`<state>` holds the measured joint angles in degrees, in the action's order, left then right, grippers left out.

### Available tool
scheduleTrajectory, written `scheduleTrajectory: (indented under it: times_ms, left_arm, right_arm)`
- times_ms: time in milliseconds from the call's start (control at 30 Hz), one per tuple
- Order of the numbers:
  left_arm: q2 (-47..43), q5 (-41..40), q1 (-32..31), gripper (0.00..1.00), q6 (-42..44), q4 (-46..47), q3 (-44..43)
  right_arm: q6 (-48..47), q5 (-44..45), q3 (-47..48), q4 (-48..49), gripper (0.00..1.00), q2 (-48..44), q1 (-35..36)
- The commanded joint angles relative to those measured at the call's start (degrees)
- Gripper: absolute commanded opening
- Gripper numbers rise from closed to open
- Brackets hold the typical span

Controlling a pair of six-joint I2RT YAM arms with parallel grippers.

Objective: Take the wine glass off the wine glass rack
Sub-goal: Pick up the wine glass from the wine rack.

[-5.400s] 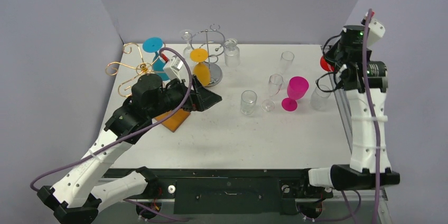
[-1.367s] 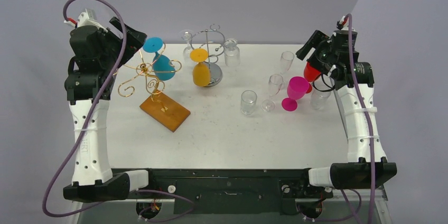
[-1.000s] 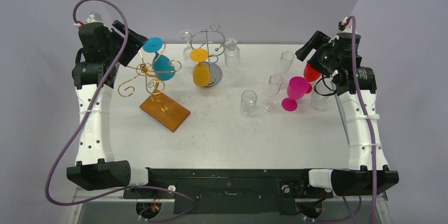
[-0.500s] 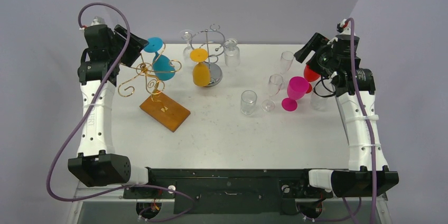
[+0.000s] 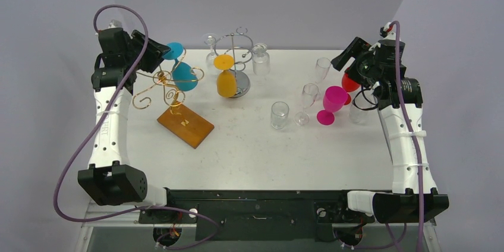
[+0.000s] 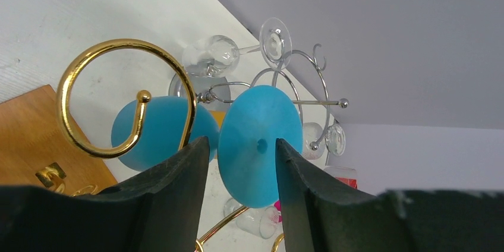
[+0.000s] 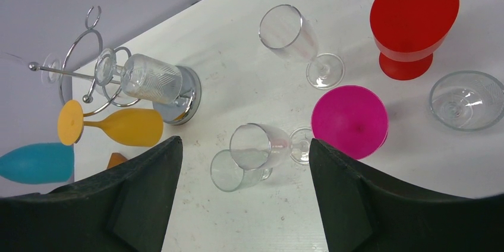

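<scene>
A blue wine glass point(image 5: 183, 76) hangs upside down on the gold wire rack point(image 5: 159, 83), which stands on a wooden base point(image 5: 185, 125) at the left. My left gripper point(image 5: 156, 54) is open at the back left, level with the glass's round foot point(image 5: 173, 50). In the left wrist view the foot point(image 6: 258, 145) shows between and just beyond the open fingertips point(image 6: 178, 175), and the bowl point(image 6: 163, 130) hangs behind a gold curl point(image 6: 119, 50). I see no contact. My right gripper point(image 5: 347, 57) is open and empty, high over the right side.
A silver rack point(image 5: 238, 56) at the back holds an orange glass point(image 5: 226, 79) and clear glasses. On the right stand a pink glass point(image 5: 333, 100), a red glass point(image 5: 350, 79) and several clear glasses point(image 5: 279, 115). The left wall is close behind the left arm.
My left arm has risen from over the wooden base to the back left, then moved right toward the blue glass's foot. The right arm has barely moved.
</scene>
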<state>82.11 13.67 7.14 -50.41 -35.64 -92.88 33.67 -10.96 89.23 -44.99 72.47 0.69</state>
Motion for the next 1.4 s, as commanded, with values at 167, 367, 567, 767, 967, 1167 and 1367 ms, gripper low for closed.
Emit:
scheduleTrajectory:
  times_ms: [167, 367, 567, 767, 967, 1167, 1367]
  left_arm:
    - [-0.4, 2.9, 0.9, 0.3, -1.8, 5.0, 1.2]
    - [-1.0, 4.2, 1.2, 0.22, -2.7, 5.3, 1.1]
    - [-1.9, 5.5, 2.0, 0.15, -3.3, 5.6, 1.1]
    - [-2.5, 7.8, 2.9, 0.07, -5.1, 7.3, 2.3]
    - [-3.2, 10.6, 3.5, 0.0, -8.2, 10.5, 4.1]
    - [-4.0, 14.0, 4.5, 0.0, -12.6, 15.4, 6.8]
    - [-3.8, 17.4, 4.8, 0.0, -17.1, 21.7, 9.5]
  right_arm:
    - [0.3, -0.1, 0.0, 2.7, 0.73, -1.4, -0.5]
    - [0.3, 0.1, -0.2, 2.7, 0.73, -1.5, -0.5]
    - [0.3, 0.2, -0.3, 2.6, 0.73, -1.5, -0.5]
    - [0.4, 0.2, -0.4, 2.6, 0.73, -1.5, -0.5]
    - [0.4, 0.3, -0.2, 2.4, 0.73, -1.7, -0.5]
    - [0.5, 0.4, -0.1, 2.2, 0.73, -1.6, -0.5]
    - [0.5, 0.5, 0.0, 2.1, 0.73, -1.6, -0.5]
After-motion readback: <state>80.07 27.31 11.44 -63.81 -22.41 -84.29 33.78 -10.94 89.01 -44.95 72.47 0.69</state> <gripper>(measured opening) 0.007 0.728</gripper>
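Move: The blue wine glass hangs tilted on the gold rack, and its foot lies about 4 cm ahead of the left hand, 1 cm to its right and level. The gold rack's hub is some 7 cm back, 3 cm to the left and 3 cm below this hand. The yellow glass hangs roughly 20 cm to its right, 4 cm ahead and 10 cm lower. From the right hand the blue foot is about 54 cm left, 10 cm ahead and level. The left fingers, half open around the near rim of the blue glass's foot, close fully and pinch the thin disc, one finger above and one below. The hand otherwise stays nearly in place, rising about 1 cm and drifting about as far to its right, while the wrist rolls some 15 degrees, its left side going down. ##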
